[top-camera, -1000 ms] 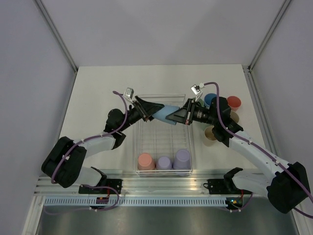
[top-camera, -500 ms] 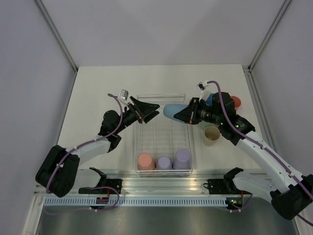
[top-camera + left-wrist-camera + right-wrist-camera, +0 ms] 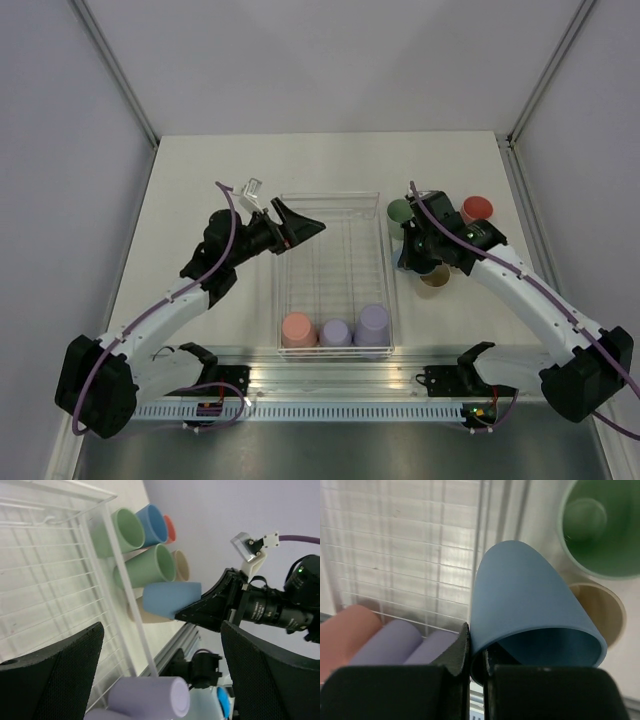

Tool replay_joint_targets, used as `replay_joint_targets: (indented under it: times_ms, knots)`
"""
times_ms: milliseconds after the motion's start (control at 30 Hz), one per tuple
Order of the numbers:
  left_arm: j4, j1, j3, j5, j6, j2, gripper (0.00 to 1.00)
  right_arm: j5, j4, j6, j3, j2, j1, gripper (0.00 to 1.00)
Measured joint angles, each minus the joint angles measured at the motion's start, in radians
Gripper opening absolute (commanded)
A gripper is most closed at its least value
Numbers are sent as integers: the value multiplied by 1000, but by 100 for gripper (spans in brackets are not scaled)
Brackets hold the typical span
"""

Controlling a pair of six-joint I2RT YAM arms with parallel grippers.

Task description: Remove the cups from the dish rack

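The white wire dish rack (image 3: 330, 196) stands mid-table with a salmon cup (image 3: 298, 328) and two lavender cups (image 3: 334, 332) (image 3: 372, 324) upside down along its near end. My right gripper (image 3: 476, 660) is shut on the wall of a blue cup (image 3: 530, 605), one finger inside and one outside. It holds the cup tilted just right of the rack, above the cups on the table. In the top view the right gripper (image 3: 412, 258) hides most of that cup. My left gripper (image 3: 305, 226) is open and empty over the rack's far left corner, facing the blue cup (image 3: 170, 599).
Right of the rack several cups stand upright on the table: a green cup (image 3: 399, 211), a red one (image 3: 477, 209) and a beige one (image 3: 434, 280). The left wrist view shows more there, among them a second green cup (image 3: 147, 570) and another blue cup (image 3: 152, 522).
The left gripper opened, let go of the blue cup and drew back to the left. The right arm carried the cup rightwards out of the rack to above the cups on the table.
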Motion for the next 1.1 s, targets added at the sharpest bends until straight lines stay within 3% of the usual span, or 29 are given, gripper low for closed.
replay_joint_targets:
  times_ms: [333,600,900,1067,1100]
  knots:
    - [-340,-23,169,11,266,45,100,99,-46,-35,-5,121,0,1]
    - [-619,-206,356,-46,509,150,98,113,-11,-62,3,297,0,1]
    - [-819,-307,378,-107,638,163,98,156,-8,-81,95,385,1,48]
    - [-830,-342,378,-63,677,156,98,164,-15,-85,130,383,8,67]
    - [-829,-351,378,-43,685,151,98,171,-23,-87,139,378,12,78]
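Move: Hanging from the right hand by its rim, the blue cup is bound for the table beside the rack, about 3 cm ahead of that hand, 3 cm right and 13 cm below. The beige cup stands 9 cm to the hand's right, level with it; a green cup is 10 cm ahead and 8 cm right. From the empty left hand the purple cup lies 15 cm back, 13 cm right, 18 cm below; the lavender one is 17 cm back, 4 cm right. Lowering the still-pinched blue cup about 8 cm to the table just right of the rack, the right hand tips to point more steeply down, opens its fingers and lets go, then backs off up and forward a little. Meanwhile the open left hand travels some 10 cm back, down and slightly right towards the purple cup, its fingers swinging clockwise and tilting down. ##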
